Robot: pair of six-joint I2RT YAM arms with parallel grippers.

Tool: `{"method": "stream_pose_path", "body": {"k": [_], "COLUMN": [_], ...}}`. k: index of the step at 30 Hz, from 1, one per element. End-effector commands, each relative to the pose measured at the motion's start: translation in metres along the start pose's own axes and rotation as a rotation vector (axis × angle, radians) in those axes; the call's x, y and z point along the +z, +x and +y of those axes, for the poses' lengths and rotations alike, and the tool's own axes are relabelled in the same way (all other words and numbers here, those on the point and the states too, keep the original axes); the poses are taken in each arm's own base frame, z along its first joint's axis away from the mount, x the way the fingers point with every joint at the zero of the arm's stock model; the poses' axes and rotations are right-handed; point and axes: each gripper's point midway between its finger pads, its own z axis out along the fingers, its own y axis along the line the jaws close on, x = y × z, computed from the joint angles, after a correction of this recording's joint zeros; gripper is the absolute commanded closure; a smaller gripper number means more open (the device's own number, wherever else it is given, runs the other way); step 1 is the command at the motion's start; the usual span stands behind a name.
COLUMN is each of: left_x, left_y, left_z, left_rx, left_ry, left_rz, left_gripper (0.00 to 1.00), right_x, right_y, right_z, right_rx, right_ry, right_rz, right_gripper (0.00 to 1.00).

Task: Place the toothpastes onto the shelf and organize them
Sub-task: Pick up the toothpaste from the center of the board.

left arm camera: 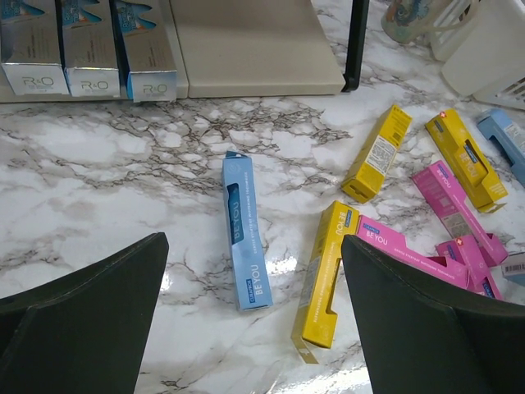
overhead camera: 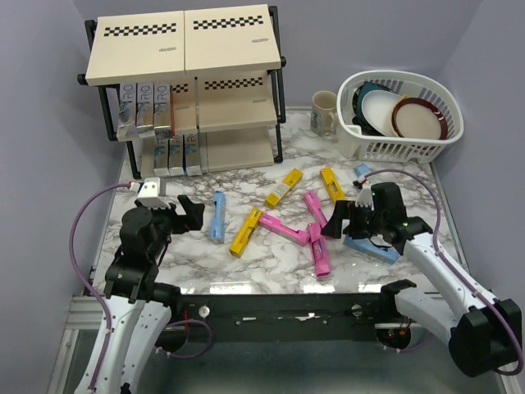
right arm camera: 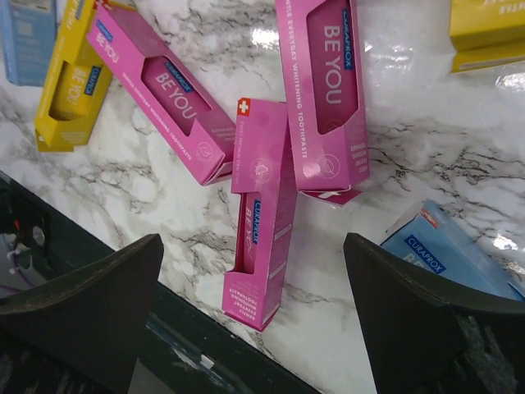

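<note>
The shelf (overhead camera: 184, 49) stands at the back left. Silver and teal toothpastes lie flat on its middle tier (overhead camera: 141, 107) and bottom tier (overhead camera: 172, 156), their ends facing front. Several loose cartons lie on the marble: a light blue one (overhead camera: 217, 217), yellow ones (overhead camera: 245, 231) (overhead camera: 284, 188) and pink ones (overhead camera: 283, 227) (overhead camera: 319, 249). My left gripper (overhead camera: 190, 215) hangs open just left of the light blue carton (left arm camera: 246, 231), with nothing between its fingers. My right gripper (overhead camera: 338, 222) is open above a pink carton (right arm camera: 261, 222), over another light blue carton (overhead camera: 371, 246).
A white dish basket (overhead camera: 402, 144) with plates stands at the back right, a mug (overhead camera: 324, 111) beside it. The table's black front rail (overhead camera: 279, 308) runs close under the pink cartons. The right half of each shelf board (overhead camera: 238, 115) is bare.
</note>
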Motion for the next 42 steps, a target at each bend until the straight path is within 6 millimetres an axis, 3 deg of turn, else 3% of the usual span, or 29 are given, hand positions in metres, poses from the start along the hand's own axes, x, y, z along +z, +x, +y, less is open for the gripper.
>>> {"method": "stream_pose_path", "body": {"k": [1, 18, 28, 37, 42], "left_x": [-0.004, -0.003, -0.002, 0.000, 0.001], "left_y": [-0.005, -0.002, -0.001, 0.002, 0.003], "left_z": [-0.009, -0.012, -0.014, -0.014, -0.015], "left_rx": [-0.001, 0.002, 0.002, 0.002, -0.001], "left_ry": [0.050, 0.068, 0.077, 0.080, 0.085], "left_rz": [-0.020, -0.011, -0.004, 0.011, 0.016], "left_gripper": [0.01, 0.01, 0.01, 0.01, 0.01], "right_x": [0.020, 0.057, 0.071, 0.077, 0.082], "right_y": [0.006, 0.024, 0.037, 0.059, 0.066], "right_z": [-0.016, -0.002, 0.005, -0.020, -0.022], "right_rx": [0.042, 0.002, -0.058, -0.119, -0.142], "right_ry": [0.124, 0.229, 0.280, 0.461, 0.494], "right_rz": [0.033, 0.112, 0.160, 0.232, 0.272], "right_gripper": [0.00, 0.31, 0.36, 0.38, 0.38]}}
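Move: The pink toothpaste in the middle lies lengthwise ahead of the right arm, its centre about 4 cm left of the open right hand, 4 cm nearer the base and 10 cm lower. A second pink box stands some 9 cm farther out from it; a third is about 10 cm to its left and 6 cm farther out. The blue box is roughly 15 cm to its right, level with it. From the left hand the target is some 31 cm right, 5 cm back and 21 cm below. Downward and to its left, the right hand sinks about 8.5 cm and shifts some 4.5 cm onto the far half of the middle pink toothpaste, while the wrist tips roughly 25 degrees so the fingers point more steeply down. The gripper narrows from wide open to a bit over half, leaving one finger at either long side of the box, not yet clamped. ##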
